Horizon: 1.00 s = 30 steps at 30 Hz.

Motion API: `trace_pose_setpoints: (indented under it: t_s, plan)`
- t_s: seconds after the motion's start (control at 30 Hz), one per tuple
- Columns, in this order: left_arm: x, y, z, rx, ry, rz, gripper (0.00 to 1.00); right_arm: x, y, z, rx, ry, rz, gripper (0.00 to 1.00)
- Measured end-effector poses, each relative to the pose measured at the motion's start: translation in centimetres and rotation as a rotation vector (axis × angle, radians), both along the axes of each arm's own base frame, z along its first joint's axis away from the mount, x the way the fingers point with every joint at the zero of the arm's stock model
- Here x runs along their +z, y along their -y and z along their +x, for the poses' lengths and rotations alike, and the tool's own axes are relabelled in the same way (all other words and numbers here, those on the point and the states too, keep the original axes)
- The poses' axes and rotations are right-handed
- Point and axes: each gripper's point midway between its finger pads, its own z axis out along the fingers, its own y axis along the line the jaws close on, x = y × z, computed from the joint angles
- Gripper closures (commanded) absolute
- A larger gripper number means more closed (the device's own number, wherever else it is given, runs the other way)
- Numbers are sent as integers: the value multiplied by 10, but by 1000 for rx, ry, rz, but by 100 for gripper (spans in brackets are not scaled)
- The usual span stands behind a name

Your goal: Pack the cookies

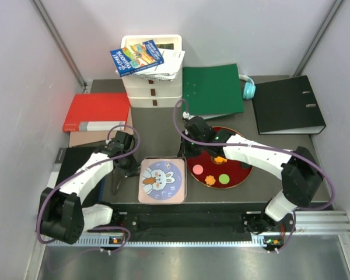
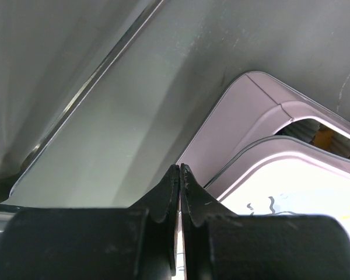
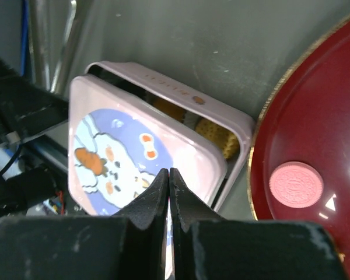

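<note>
A pink tin (image 1: pixel 141 195) stands near the front edge, and its bunny lid (image 1: pixel 161 179) lies askew on it. A gap along the tin's (image 3: pixel 233 119) far side shows yellow-orange cookies (image 3: pixel 213 133) inside, in the right wrist view. On the red plate (image 1: pixel 242 170) lie loose cookies: pink (image 1: pixel 198 170), orange (image 1: pixel 210 179), green (image 1: pixel 223 178) and another orange one (image 1: pixel 220 159). The pink cookie (image 3: pixel 296 184) also shows beside the tin. My right gripper (image 1: pixel 184 155) (image 3: pixel 169 171) is shut and empty over the lid's (image 3: pixel 122 151) right edge. My left gripper (image 1: pixel 127 169) (image 2: pixel 179 167) is shut and empty beside the tin's (image 2: pixel 251 116) left corner.
Behind the tin stand white drawers (image 1: pixel 153 87) with booklets on top, a green folder (image 1: pixel 213 90), teal headphones (image 1: pixel 248 88) and a black binder (image 1: pixel 289 105). A red book (image 1: pixel 96 111) lies at the left. The table's front edge (image 1: pixel 221 204) runs just below the tin.
</note>
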Motion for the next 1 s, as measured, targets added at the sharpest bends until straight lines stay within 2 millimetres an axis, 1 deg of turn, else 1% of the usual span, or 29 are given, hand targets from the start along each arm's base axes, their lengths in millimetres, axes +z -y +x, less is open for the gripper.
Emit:
trace_pose_setpoints:
  t_s: [0.13, 0.2, 0.27, 0.33, 0.4, 0.43, 0.53, 0.7, 0.87, 0.9, 1.0]
  plan:
    - [-1, 2, 0, -2, -4, -7, 94, 7, -10, -14, 86, -3, 34, 100]
    - [-1, 2, 0, -1, -5, -12, 94, 7, -17, -28, 151, -2, 34, 100]
    - [0, 3, 1, -1, -2, -16, 94, 7, -27, -49, 229, -5, 34, 100]
    - [0, 4, 2, 1, 1, -20, 94, 8, -34, -65, 286, -15, 42, 100]
    - [0, 5, 3, 2, 5, -23, 94, 9, -39, -78, 330, -30, 57, 100]
    - [0, 5, 4, 4, 8, -25, 94, 8, -40, -81, 341, -35, 65, 100]
    - [1, 6, 5, 8, 11, -30, 94, 1, -39, -85, 354, -56, 68, 100]
    - [1, 6, 5, 15, 12, -30, 94, -24, -40, -88, 365, -108, 34, 100]
    - [1, 3, 7, 21, 17, -12, 91, -46, -40, -84, 348, -148, 3, 100]
    - [2, 1, 7, 25, 19, -3, 90, -49, -40, -82, 340, -157, 1, 100]
    - [8, -4, 11, 32, 32, 29, 87, -49, -41, -74, 318, -168, 21, 100]
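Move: The rabbit lid's middle lies about 9 cm back from the shut right fingertips, 7 cm to their left and some 5 cm below them. The pink cookie is roughly 5 cm back and 5 cm right of that hand, and the red tray's middle is level with it forward and 13 cm right, both about 9 cm down. From the left hand the lid's middle is about 3 cm back and 9 cm to the right, nearly level in height. The right hand, fingers kept shut, swings back and to the left from above the tin's far right corner, about 9 cm in all, turning some 20 degrees counter-clockwise, and then sinks roughly 5 cm until its tips come down on the lid's printed face, right of the middle, easing about a centimetre forward at the end. Meanwhile the left hand stays close against the tin's left side, barely moving. ##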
